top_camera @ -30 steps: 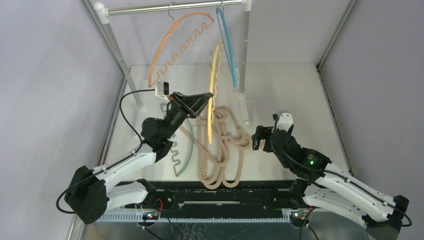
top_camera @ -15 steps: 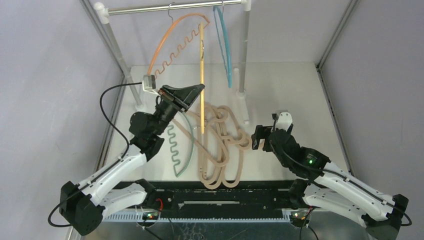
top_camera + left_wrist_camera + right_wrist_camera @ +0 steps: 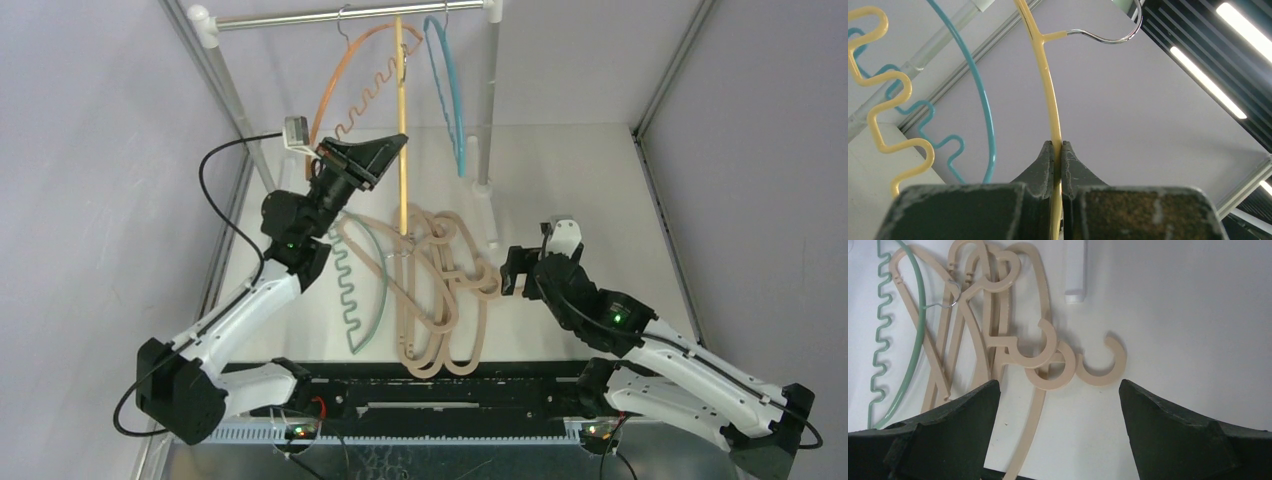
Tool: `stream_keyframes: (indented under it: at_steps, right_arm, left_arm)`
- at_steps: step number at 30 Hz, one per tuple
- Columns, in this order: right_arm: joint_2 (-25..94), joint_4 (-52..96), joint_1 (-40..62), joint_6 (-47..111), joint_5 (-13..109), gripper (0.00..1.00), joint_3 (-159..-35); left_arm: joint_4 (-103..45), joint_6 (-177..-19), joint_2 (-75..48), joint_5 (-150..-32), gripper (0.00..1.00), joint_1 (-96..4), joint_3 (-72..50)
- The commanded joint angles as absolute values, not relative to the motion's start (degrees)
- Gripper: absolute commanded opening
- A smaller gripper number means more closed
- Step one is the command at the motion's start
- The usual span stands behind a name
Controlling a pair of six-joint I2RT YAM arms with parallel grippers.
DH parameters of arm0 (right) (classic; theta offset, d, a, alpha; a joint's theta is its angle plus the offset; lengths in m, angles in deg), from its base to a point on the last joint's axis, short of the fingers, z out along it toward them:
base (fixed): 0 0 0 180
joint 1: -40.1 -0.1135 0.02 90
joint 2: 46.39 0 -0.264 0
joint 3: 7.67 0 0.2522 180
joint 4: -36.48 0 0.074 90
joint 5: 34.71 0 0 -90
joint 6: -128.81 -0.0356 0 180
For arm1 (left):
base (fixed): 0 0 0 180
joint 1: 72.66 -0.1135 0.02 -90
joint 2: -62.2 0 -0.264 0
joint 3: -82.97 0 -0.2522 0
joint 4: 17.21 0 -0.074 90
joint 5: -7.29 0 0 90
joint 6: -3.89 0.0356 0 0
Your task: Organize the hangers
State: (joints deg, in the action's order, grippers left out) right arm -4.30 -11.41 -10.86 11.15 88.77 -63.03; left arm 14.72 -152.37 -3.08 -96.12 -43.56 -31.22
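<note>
My left gripper (image 3: 400, 143) is shut on a thin yellow hanger (image 3: 402, 110) and holds it up edge-on just under the silver rail (image 3: 350, 14). In the left wrist view the yellow hanger (image 3: 1049, 95) runs up between my shut fingers, its metal hook (image 3: 1108, 37) near the rail. An orange hanger (image 3: 345, 85) and a blue hanger (image 3: 448, 80) hang on the rail. Several beige hangers (image 3: 440, 290) and a green hanger (image 3: 362, 290) lie on the table. My right gripper (image 3: 1058, 400) is open above the beige hooks (image 3: 1053, 371), holding nothing.
White posts (image 3: 488, 100) hold the rail at the back, with a diagonal post (image 3: 235, 100) on the left. Grey walls close in both sides. A black strip (image 3: 440, 390) runs along the near edge between the arm bases.
My left gripper has lifted the yellow hanger up and back toward the rail, and the hanger has turned edge-on. The right arm has barely moved.
</note>
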Motion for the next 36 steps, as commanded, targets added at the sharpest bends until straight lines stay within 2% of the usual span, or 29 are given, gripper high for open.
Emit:
stream_keyframes:
  at_steps: [1,17,36]
  right_arm:
    - [-3.7,-9.1,-10.4,11.9,88.7,0.97,-65.8]
    - [-3.1,-9.2,-9.4,11.8,88.4,0.98,-65.9]
    - [-3.4,-9.1,-7.9,11.7,86.6,0.98,-64.8]
  left_arm:
    - [22.5,-154.5,-5.9,-99.0,0.0,-44.5,-25.8]
    - [24.2,-163.1,-23.3,-97.5,0.0,-48.2,-9.8]
    - [5.0,-161.1,-22.2,-88.5,0.0,-48.8,-6.7]
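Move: The yellow hanger, already pinched in the left fingers, is bound for the clothes rail, whose free stretch lies some 20 cm ahead, in line sideways and about 8 cm above that hand. The orange hanger's body hangs about 18 cm ahead and 8 cm to the left, the blue hanger's equally far ahead and 7 cm to the right, both some 5 cm below. From the right hand, that stretch is roughly 27 cm ahead, 23 cm to the left and 36 cm up. The yellow hanger, still pinched in the shut left fingers, is carried hook first about 12 cm forward towards the clothes rail, into the space between the orange and blue hangers. The left hand rises only a touch, then sinks back to its first height over the last stretch as it tips downward by some 10 degrees, bringing the hook close to the rail. ##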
